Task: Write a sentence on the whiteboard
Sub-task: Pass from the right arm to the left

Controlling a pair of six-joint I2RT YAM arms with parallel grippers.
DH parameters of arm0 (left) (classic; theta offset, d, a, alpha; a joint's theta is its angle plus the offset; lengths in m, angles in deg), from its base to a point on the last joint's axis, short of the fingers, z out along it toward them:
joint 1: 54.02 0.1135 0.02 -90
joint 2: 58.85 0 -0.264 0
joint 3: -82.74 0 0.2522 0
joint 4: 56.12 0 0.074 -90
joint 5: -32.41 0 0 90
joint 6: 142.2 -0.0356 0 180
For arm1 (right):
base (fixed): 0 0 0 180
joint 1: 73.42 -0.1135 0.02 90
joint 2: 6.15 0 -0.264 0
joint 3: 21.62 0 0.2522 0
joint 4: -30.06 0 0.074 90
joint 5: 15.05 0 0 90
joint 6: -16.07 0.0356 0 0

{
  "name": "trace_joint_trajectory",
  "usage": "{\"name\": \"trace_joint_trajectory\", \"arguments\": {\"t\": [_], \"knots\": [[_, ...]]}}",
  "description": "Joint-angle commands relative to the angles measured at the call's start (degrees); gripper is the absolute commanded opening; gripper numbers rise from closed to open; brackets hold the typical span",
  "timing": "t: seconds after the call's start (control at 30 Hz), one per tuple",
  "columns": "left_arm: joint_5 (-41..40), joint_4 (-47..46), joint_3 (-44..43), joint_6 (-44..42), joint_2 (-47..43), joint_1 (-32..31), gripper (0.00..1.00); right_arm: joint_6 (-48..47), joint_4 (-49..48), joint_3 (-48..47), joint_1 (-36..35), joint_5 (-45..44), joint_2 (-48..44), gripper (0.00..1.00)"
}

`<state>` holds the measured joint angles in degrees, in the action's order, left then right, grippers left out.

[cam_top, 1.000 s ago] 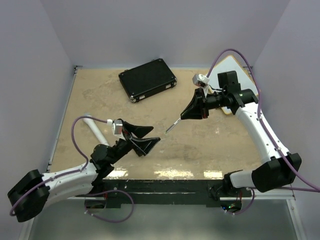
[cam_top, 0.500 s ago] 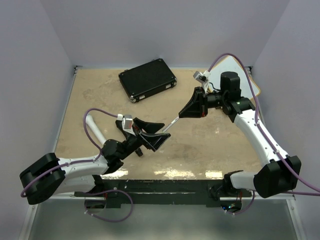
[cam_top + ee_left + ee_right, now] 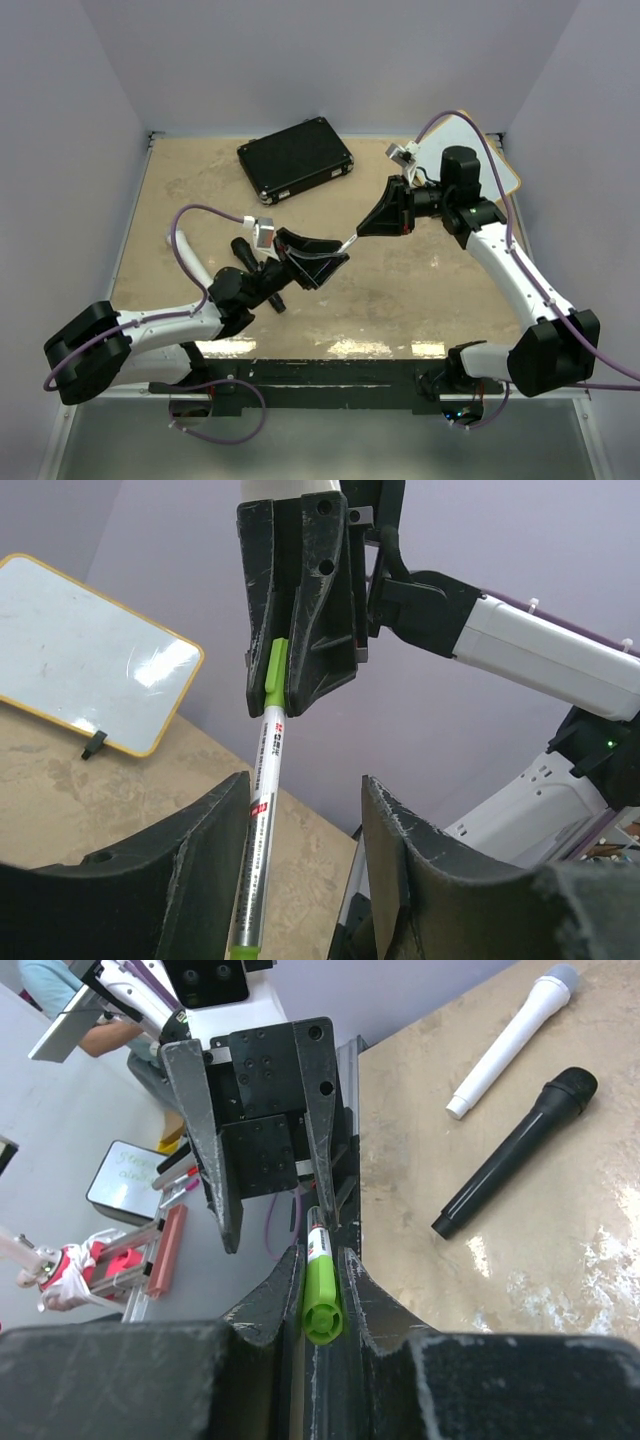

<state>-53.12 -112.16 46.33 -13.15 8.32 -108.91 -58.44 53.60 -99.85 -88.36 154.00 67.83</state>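
The whiteboard [image 3: 502,165], white with an orange-yellow rim, lies at the far right back, partly hidden by the right arm. It also shows in the left wrist view [image 3: 90,665], and I see no green writing on its face. My right gripper [image 3: 368,230] is shut on the green cap end of a silver marker [image 3: 322,1290], held above the table's middle. The marker [image 3: 262,800] points down-left between the fingers of my open left gripper [image 3: 330,262], close against one finger [image 3: 215,830].
A black case [image 3: 295,158] lies at the back centre. A black microphone-like stick [image 3: 515,1150] and a white cylinder [image 3: 510,1035] lie on the left part of the table [image 3: 420,290], by the left arm.
My left arm has swung right and forward. Its open jaws now stand around the marker's free end. My right gripper has turned slightly with the marker.
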Motion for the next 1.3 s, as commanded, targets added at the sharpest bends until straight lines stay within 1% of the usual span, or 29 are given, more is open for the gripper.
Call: {"name": "trace_joint_trajectory", "arguments": {"t": [0.0, 0.07, 0.23, 0.37, 0.4, 0.43, 0.5, 0.53, 0.57, 0.6, 0.63, 0.67, 0.7, 0.73, 0.77, 0.8, 0.83, 0.87, 0.9, 0.93, 0.97, 1.0, 1.03, 1.1, 1.13, 1.2, 1.27], "knots": [[1.1, 3.3, -4.0, -2.7, 0.1, -0.2, 0.51, 2.2, -3.8, 0.3, 0.1, 0.8, -2.3, 0.00], [1.2, 5.6, -4.7, -3.1, 0.0, -0.2, 0.48, 2.3, -3.9, 0.3, 0.2, 0.7, -2.3, 0.00], [1.3, 8.3, -5.5, -3.6, 0.1, -0.2, 0.46, 2.5, -4.6, 0.7, 0.2, 0.6, -2.6, 0.00], [2.9, 10.1, -6.9, -4.1, 1.0, -0.2, 0.41, 2.8, -4.9, 1.0, 0.1, 0.3, -2.5, 0.00], [3.3, 10.2, -7.3, -4.2, 1.1, -0.3, 0.37, 2.7, -4.9, 1.0, 0.1, 0.3, -2.3, 0.00], [3.4, 10.2, -7.5, -4.2, 1.2, -0.2, 0.24, 2.7, -5.1, 1.2, 0.1, 0.2, -2.4, 0.00], [3.4, 10.1, -7.3, -4.5, 1.1, -0.1, 0.11, 2.7, -5.2, 1.4, 0.1, 0.1, -2.4, 0.00], [2.9, 10.3, -7.4, -4.4, 0.6, -0.1, 0.00, 2.6, -5.6, 1.7, 0.1, 0.2, -2.4, 0.00], [1.6, 11.8, -7.2, -4.4, 0.2, 0.0, 0.00, 2.5, -5.7, 1.9, 0.2, 0.3, -2.5, 0.00], [1.7, 12.6, -7.1, -4.9, -0.5, 0.0, 0.00, 2.2, -5.8, 2.1, 0.1, 0.8, -2.6, 0.04], [2.1, 14.7, -7.1, -5.2, -1.9, 0.4, 0.00, 0.7, -5.8, 2.3, 0.2, 1.4, -2.6, 0.29], [3.8, 16.3, -7.2, -6.4, -2.7, 1.3, 0.00, -0.9, -5.6, 2.1, 0.2, 1.8, -2.6, 0.46], [4.7, 18.6, -7.9, -7.3, -3.5, 1.7, 0.00, -4.4, 0.3, 1.3, 0.1, 2.6, -2.4, 0.62], [6.0, 24.2, -8.4, -8.3, -5.6, 2.2, 0.00, -16.0, 6.2, -2.6, 0.9, 2.2, -1.4, 0.94], [9.4, 27.6, -9.0, -9.5, -6.5, 3.4, 0.00, -25.2, 14.2, -5.9, 1.0, 0.6, -0.2, 0.99], [11.5, 31.4, -11.0, -12.3, -7.3, 4.0, 0.00, -36.1, 34.7, -10.3, 0.9, -3.1, 1.2, 0.99], [13.8, 39.0, -12.1, -13.8, -8.3, 4.6, 0.00, -55.1, 43.3, -18.5, 0.1, -8.9, 3.0, 0.99], [17.2, 43.3, -13.6, -17.1, -8.6, 5.6, 0.00, -61.0, 49.5, -21.5, -0.2, -10.7, 6.9, 0.99], [18.7, 47.9, -17.3, -19.2, -8.5, 5.9, 0.00, -66.2, 60.3, -23.6, -0.2, -11.3, 8.6, 0.99], [19.7, 56.0, -19.2, -21.1, -8.2, 6.1, 0.00, -72.2, 62.4, -25.7, -0.4, -11.9, 10.4, 0.99], [21.9, 59.7, -21.2, -24.8, -7.8, 6.2, 0.00, -72.7, 62.4, -25.2, -0.6, -12.0, 10.5, 0.99], [22.7, 62.7, -24.8, -26.2, -6.5, 6.2, 0.00, -74.0, 62.4, -24.3, -2.0, -12.2, 9.7, 0.99], [23.4, 67.7, -26.3, -27.4, -5.7, 6.4, 0.00, -76.7, 62.4, -22.8, -3.4, -13.4, 8.9, 0.99], [25.1, 72.2, -30.4, -30.8, -3.3, 6.3, 0.00, -76.1, 60.7, -22.1, -8.3, -16.2, 7.4, 0.99], [25.3, 75.3, -31.6, -31.7, -2.7, 6.4, 0.00, -75.8, 60.6, -21.9, -9.5, -16.4, 7.2, 0.99], [25.1, 78.4, -35.1, -34.7, -0.7, 6.6, 0.00, -75.3, 60.5, -22.3, -12.3, -16.5, 6.9, 0.98], [23.3, 82.3, -38.2, -37.6, 0.1, 6.6, 0.00, -72.6, 59.3, -22.1, -14.0, -18.6, 6.9, 0.98]]}}
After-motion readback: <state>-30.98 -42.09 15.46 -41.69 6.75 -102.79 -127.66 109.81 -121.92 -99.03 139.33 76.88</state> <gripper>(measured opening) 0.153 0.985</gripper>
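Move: The marker, its green cap end still held in the right fingers, lies almost between the left fingers: its middle is some 3 cm to the left hand's right, 1 cm ahead and 2 cm lower. From the right hand that middle is about 4 cm to the left and 2 cm back, hardly 1 cm below. On the table some 29 cm beneath the left hand, the black microphone is 16 cm left and 7 cm ahead, the white one 32 cm left and 11 cm ahead. The marker is pinched near its middle by the left fingers, which ease about 2 cm right and 2 cm down onto it as they close. Only then do the right fingers spread wide and let go; that hand swings 3 cm forward, then back and down around the cap end, rolling some 30 degrees. The left hand keeps its grip, sinking slightly and tipping its fingers down about 40 degrees. ##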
